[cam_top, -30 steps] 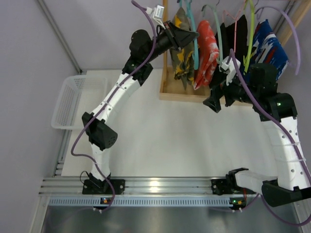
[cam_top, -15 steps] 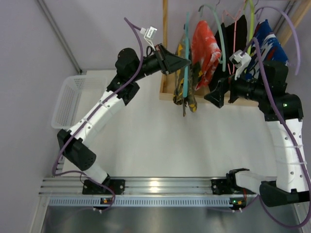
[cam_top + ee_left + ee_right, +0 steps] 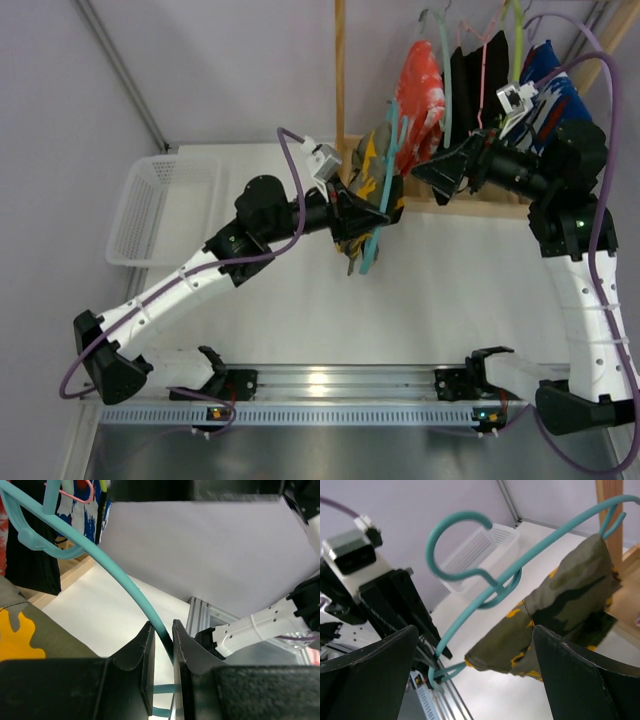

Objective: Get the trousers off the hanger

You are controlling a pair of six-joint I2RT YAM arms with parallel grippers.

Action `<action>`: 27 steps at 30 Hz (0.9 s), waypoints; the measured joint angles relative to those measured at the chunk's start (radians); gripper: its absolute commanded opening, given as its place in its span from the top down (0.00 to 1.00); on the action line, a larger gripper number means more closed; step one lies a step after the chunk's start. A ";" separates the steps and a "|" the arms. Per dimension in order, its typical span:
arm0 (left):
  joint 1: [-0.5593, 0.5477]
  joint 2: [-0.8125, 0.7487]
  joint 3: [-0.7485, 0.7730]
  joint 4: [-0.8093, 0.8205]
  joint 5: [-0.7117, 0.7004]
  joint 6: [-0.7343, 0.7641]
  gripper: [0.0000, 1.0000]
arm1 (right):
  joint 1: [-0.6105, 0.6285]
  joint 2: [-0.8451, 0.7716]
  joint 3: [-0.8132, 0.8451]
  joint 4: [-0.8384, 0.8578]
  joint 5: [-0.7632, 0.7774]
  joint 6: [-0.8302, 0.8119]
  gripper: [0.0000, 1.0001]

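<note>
My left gripper point(image 3: 387, 212) is shut on the lower arm of a teal hanger point(image 3: 378, 225) and holds it off the rack, above the table. The green-yellow camouflage trousers point(image 3: 366, 172) are draped over that hanger. In the left wrist view the jaws point(image 3: 163, 636) pinch the teal hanger point(image 3: 117, 572), with the camouflage trousers point(image 3: 35, 632) at the lower left. My right gripper point(image 3: 421, 172) is open just right of the hanger. Between its wide fingers point(image 3: 475, 672) I see the hanger point(image 3: 520, 565) and the trousers point(image 3: 565, 605), untouched. Red-orange trousers point(image 3: 417, 90) and black trousers point(image 3: 468, 85) hang on the rack.
A wooden rack with a post point(image 3: 340, 70) and a base tray point(image 3: 470, 208) stands at the back. More hangers and a blue-and-white garment point(image 3: 552, 85) hang there. A white basket point(image 3: 150, 205) sits at the table's left edge, also visible as the basket point(image 3: 480, 550).
My left arm has drawn the teal hanger with the camouflage trousers off the rack, down and toward the near side. My right gripper has risen, close beside it.
</note>
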 measured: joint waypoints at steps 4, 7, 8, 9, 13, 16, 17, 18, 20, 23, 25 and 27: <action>-0.071 -0.039 -0.041 -0.004 -0.083 0.092 1.00 | 0.011 -0.005 -0.101 0.151 -0.033 0.161 0.01; -0.095 -0.042 -0.048 -0.004 -0.146 0.129 1.00 | 0.023 -0.009 -0.210 0.236 -0.055 0.281 0.01; -0.101 -0.042 -0.051 -0.004 -0.163 0.139 1.00 | 0.028 -0.009 -0.243 0.259 -0.062 0.317 0.01; -0.104 -0.042 -0.053 -0.006 -0.179 0.146 1.00 | 0.038 -0.009 -0.270 0.275 -0.068 0.350 0.01; -0.117 -0.042 -0.053 -0.011 -0.212 0.164 1.00 | 0.074 -0.009 -0.301 0.330 -0.081 0.436 0.01; -0.127 -0.042 -0.053 -0.011 -0.233 0.172 1.00 | 0.098 -0.009 -0.301 0.389 -0.089 0.476 0.05; -0.130 -0.042 -0.053 -0.011 -0.238 0.172 1.00 | 0.105 -0.009 -0.302 0.404 -0.089 0.485 0.06; -0.132 -0.042 -0.053 -0.011 -0.248 0.172 1.00 | 0.111 -0.009 -0.304 0.420 -0.090 0.497 0.10; -0.135 -0.042 -0.053 -0.011 -0.260 0.172 1.00 | 0.117 -0.009 -0.315 0.451 -0.091 0.519 0.14; -0.137 -0.040 -0.053 -0.011 -0.282 0.166 1.00 | 0.124 -0.007 -0.336 0.478 -0.089 0.545 0.20; -0.139 -0.034 -0.053 -0.011 -0.291 0.159 1.00 | 0.130 -0.001 -0.337 0.491 -0.089 0.559 0.22; -0.144 -0.025 -0.053 -0.011 -0.299 0.151 1.00 | 0.137 0.005 -0.337 0.504 -0.089 0.573 0.25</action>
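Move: The turquoise hanger, already pinched in the left fingers, offers the open right hand a stretch of its arm about 5 cm to the left, level fore and aft and 3 cm lower. From the left hand that stretch is some 4 cm ahead, straight in line and about 1 cm up. The camouflage trousers hang roughly 6 cm left of the right hand, 2 cm ahead and 12 cm down; the red garment is some 13 cm ahead, 1 cm right and 8 cm down. The hanger's arm is taken in between the right hand's open fingers: that hand travels about 6 cm left towards it, dipping and coming partly back up to end 3 cm lower, while it rolls and swings counter-clockwise, some 30 degrees in all. Its fingers start to close only late and remain well open. The left hand keeps its pinch, sinks about 2 cm and turns roughly 10 degrees counter-clockwise. ##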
